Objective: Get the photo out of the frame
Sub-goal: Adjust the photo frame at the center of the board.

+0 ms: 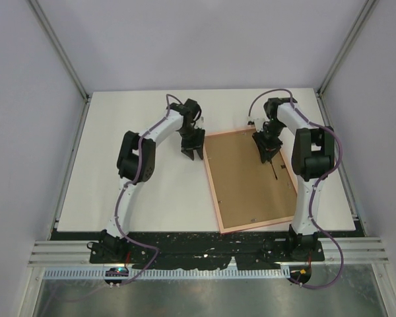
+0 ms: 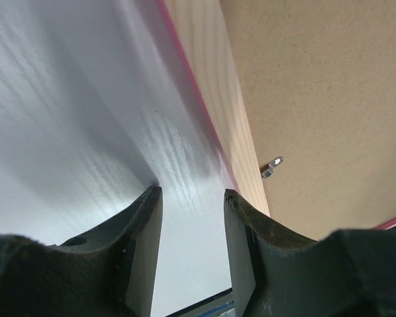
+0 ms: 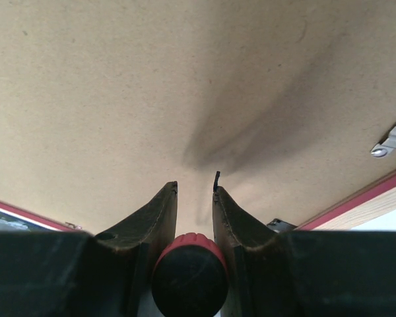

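Note:
The pink frame [image 1: 215, 198] lies face down on the white table, its brown backing board [image 1: 247, 185] facing up. The photo is hidden beneath that board. My left gripper [image 1: 191, 153] stands open just off the frame's left edge near the far corner, with only bare table between its fingers [image 2: 193, 191]. In the left wrist view the frame [image 2: 218, 86] runs past the right finger. My right gripper [image 1: 264, 148] hovers over the board's far right part, shut on a screwdriver with a red and black handle [image 3: 189, 271]. Its thin shaft [image 1: 272, 170] points down at the board [image 3: 152, 86].
Small metal retaining tabs [image 2: 272, 166] [image 3: 391, 140] sit on the back of the frame near its edges. The white table [image 1: 138, 191] ends at a black strip and rails in front. Grey walls enclose the sides and back.

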`<move>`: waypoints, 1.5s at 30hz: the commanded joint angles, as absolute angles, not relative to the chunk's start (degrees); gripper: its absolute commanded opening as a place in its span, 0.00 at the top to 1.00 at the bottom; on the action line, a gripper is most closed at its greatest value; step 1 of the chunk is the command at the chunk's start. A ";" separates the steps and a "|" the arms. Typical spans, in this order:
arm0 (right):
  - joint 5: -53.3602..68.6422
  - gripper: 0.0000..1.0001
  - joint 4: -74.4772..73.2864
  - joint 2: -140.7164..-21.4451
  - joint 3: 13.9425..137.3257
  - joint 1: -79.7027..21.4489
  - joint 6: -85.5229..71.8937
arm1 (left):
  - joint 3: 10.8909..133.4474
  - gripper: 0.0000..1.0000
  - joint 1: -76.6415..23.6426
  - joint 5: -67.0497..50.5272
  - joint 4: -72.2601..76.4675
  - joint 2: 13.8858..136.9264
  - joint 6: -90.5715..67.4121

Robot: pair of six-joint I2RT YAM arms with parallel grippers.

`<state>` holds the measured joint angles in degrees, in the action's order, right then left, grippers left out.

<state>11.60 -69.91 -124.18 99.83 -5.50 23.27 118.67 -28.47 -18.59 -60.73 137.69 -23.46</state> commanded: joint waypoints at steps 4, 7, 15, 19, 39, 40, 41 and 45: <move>15.56 0.92 -73.91 -120.41 105.46 -3.96 22.94 | 115.41 0.55 -25.58 -18.02 -56.43 132.02 -25.31; 10.83 0.92 -74.09 -119.45 107.83 -0.81 23.03 | 110.76 0.55 -25.93 -19.07 -54.23 128.94 -26.63; 1.15 0.92 -73.92 -119.27 105.39 9.40 26.54 | 107.14 0.56 -26.89 -22.49 -53.79 127.09 -26.28; -3.60 0.92 -71.90 -116.38 99.86 11.69 29.00 | 105.73 0.56 -27.07 -23.64 -52.74 126.74 -26.54; -4.84 0.92 -63.46 -114.52 81.65 8.36 28.13 | 107.40 0.57 -30.94 -22.15 -52.82 131.22 -28.12; -4.49 0.92 -63.54 -114.52 81.56 8.00 27.95 | 107.75 0.57 -31.02 -22.15 -53.00 131.48 -28.12; -3.79 0.92 -63.54 -114.61 81.39 7.13 27.51 | 108.19 0.57 -31.11 -21.97 -53.43 131.92 -28.04; -0.88 0.92 -64.07 -114.78 81.21 4.84 26.28 | 110.38 0.57 -31.20 -20.75 -54.23 133.33 -27.69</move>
<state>-4.78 -63.81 -116.66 81.25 7.03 28.27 106.89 -30.87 -22.09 -54.46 131.44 -27.57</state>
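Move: The right hand, still gripping the screwdriver over the frame's backing, goes for the frame's right bar, whose nearest useful stretch lies about 10 cm to its right, 6 cm back and 3 cm below. The black clip beside that bar is some 8 cm right and 3 cm back. For the left hand, the left bar is about 4 cm to its right, level with it and a centimetre lower; the small metal clip lies 6 cm right and 1 cm ahead. The left hand ends with its right fingertip against the outer edge of the left bar: it swings briefly forward and left, then back about 5 cm and right some 4 cm, fingers half open. The right hand keeps the screwdriver, lifts 3 cm, crosses over the right bar some 15 cm rightward, draws back, lowers 5 cm outside it while tilting, and finally eases 3 cm left towards the bar. ##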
